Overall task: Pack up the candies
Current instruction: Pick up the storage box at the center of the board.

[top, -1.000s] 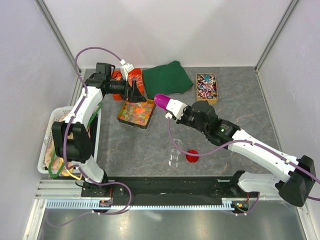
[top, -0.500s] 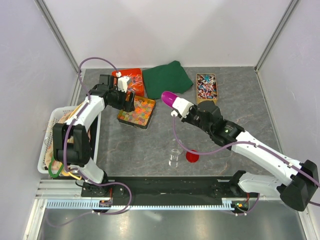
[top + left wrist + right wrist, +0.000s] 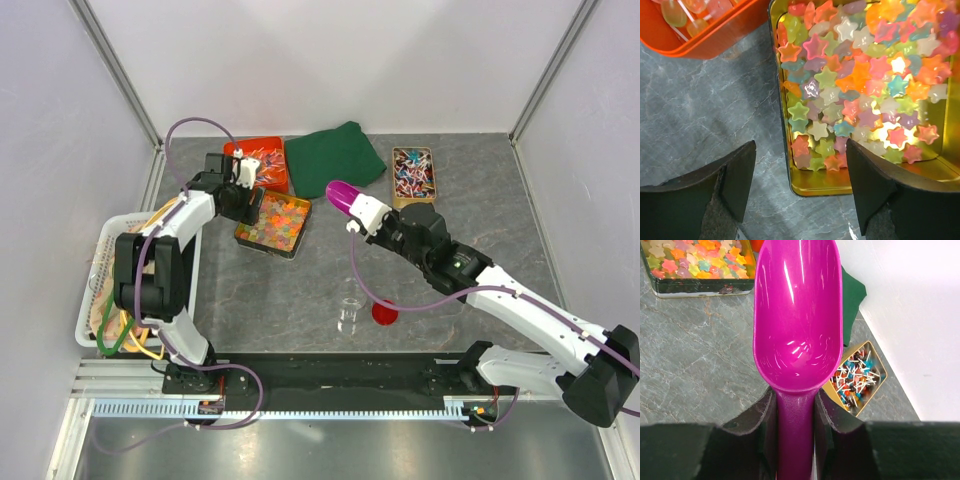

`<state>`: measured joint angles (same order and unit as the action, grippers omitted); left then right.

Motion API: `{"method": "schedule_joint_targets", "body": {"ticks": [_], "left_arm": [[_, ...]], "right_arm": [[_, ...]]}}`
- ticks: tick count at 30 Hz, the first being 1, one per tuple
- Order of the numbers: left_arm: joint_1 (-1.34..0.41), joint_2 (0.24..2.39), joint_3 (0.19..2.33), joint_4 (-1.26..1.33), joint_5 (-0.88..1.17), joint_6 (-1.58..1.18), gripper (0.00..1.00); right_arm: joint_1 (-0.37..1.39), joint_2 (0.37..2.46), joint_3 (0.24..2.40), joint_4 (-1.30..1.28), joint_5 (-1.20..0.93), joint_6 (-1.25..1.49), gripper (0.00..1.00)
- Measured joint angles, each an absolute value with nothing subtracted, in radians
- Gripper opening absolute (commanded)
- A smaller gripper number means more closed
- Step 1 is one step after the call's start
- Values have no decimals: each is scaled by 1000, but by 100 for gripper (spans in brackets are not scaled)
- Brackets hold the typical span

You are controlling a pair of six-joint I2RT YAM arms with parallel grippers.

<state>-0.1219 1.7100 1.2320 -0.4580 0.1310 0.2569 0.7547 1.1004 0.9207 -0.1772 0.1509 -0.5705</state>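
The candies (image 3: 275, 220) are small star-shaped pieces in mixed colours, filling a gold tin (image 3: 246, 235) on the table. In the left wrist view the candies (image 3: 860, 75) fill the upper right. My left gripper (image 3: 243, 200) hovers open over the tin's left end. Its jaws (image 3: 800, 165) straddle a corner of the tin (image 3: 815, 187) without touching it. My right gripper (image 3: 372, 215) is shut on the handle of a magenta scoop (image 3: 342, 195), right of the tin. The scoop's bowl (image 3: 797, 315) is empty, and the right gripper (image 3: 795, 410) clamps its neck.
An orange tray (image 3: 228, 150) of wrapped sweets sits behind the tin, with a green cloth (image 3: 335, 155) beside it. A second gold tin (image 3: 395, 178) of stick sweets is at the back right. A small clear cup (image 3: 349, 315) and red lid (image 3: 385, 313) stand near the front. A white basket (image 3: 85, 312) sits at the left.
My left gripper has drawn back to the left, from over the tray and tin to the tin's left end, and its jaws have narrowed a little. The scoop has shifted right, away from the tin.
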Motion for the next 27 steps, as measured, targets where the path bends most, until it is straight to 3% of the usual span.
{"method": "schedule_joint_targets", "body": {"ticks": [7, 11, 16, 20, 27], "left_arm": [[-122, 1781, 1241, -433, 87, 279, 77], [-122, 1818, 1245, -409, 60, 290, 65], [-122, 1840, 1248, -390, 41, 305, 63], [-122, 1840, 1251, -381, 28, 316, 48], [-117, 1864, 1259, -359, 24, 324, 32]], "right_arm": [[752, 1100, 904, -172, 145, -566, 0], [749, 1100, 902, -171, 141, -561, 0], [749, 1100, 899, -171, 136, -561, 0], [749, 1101, 893, -168, 136, -561, 0], [749, 1105, 890, -164, 134, -561, 0]]}}
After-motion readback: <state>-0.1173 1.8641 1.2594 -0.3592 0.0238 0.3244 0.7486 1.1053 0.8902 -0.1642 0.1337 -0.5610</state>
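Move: The left hand hovers open above the left part of the storage box of star candies. The box's middle is about 6 cm to its right, 1 cm ahead and 6 cm below. The orange candy box stands some 17 cm ahead and 3 cm to the right of that hand, the green cloth about 18 cm ahead and 24 cm right. From the right hand, which holds the scoop, the storage box lies around 10 cm ahead, 22 cm left and 22 cm below. Down, then easing forward and to its left, the left hand sinks about 4 cm onto the storage box's left wall while rolling slightly, left side up. The fingers close from wide to roughly half open, straddling the wall with the right finger inside over the candies and the left outside, not yet pinching. The right hand keeps the scoop and settles about 1.5 cm. ##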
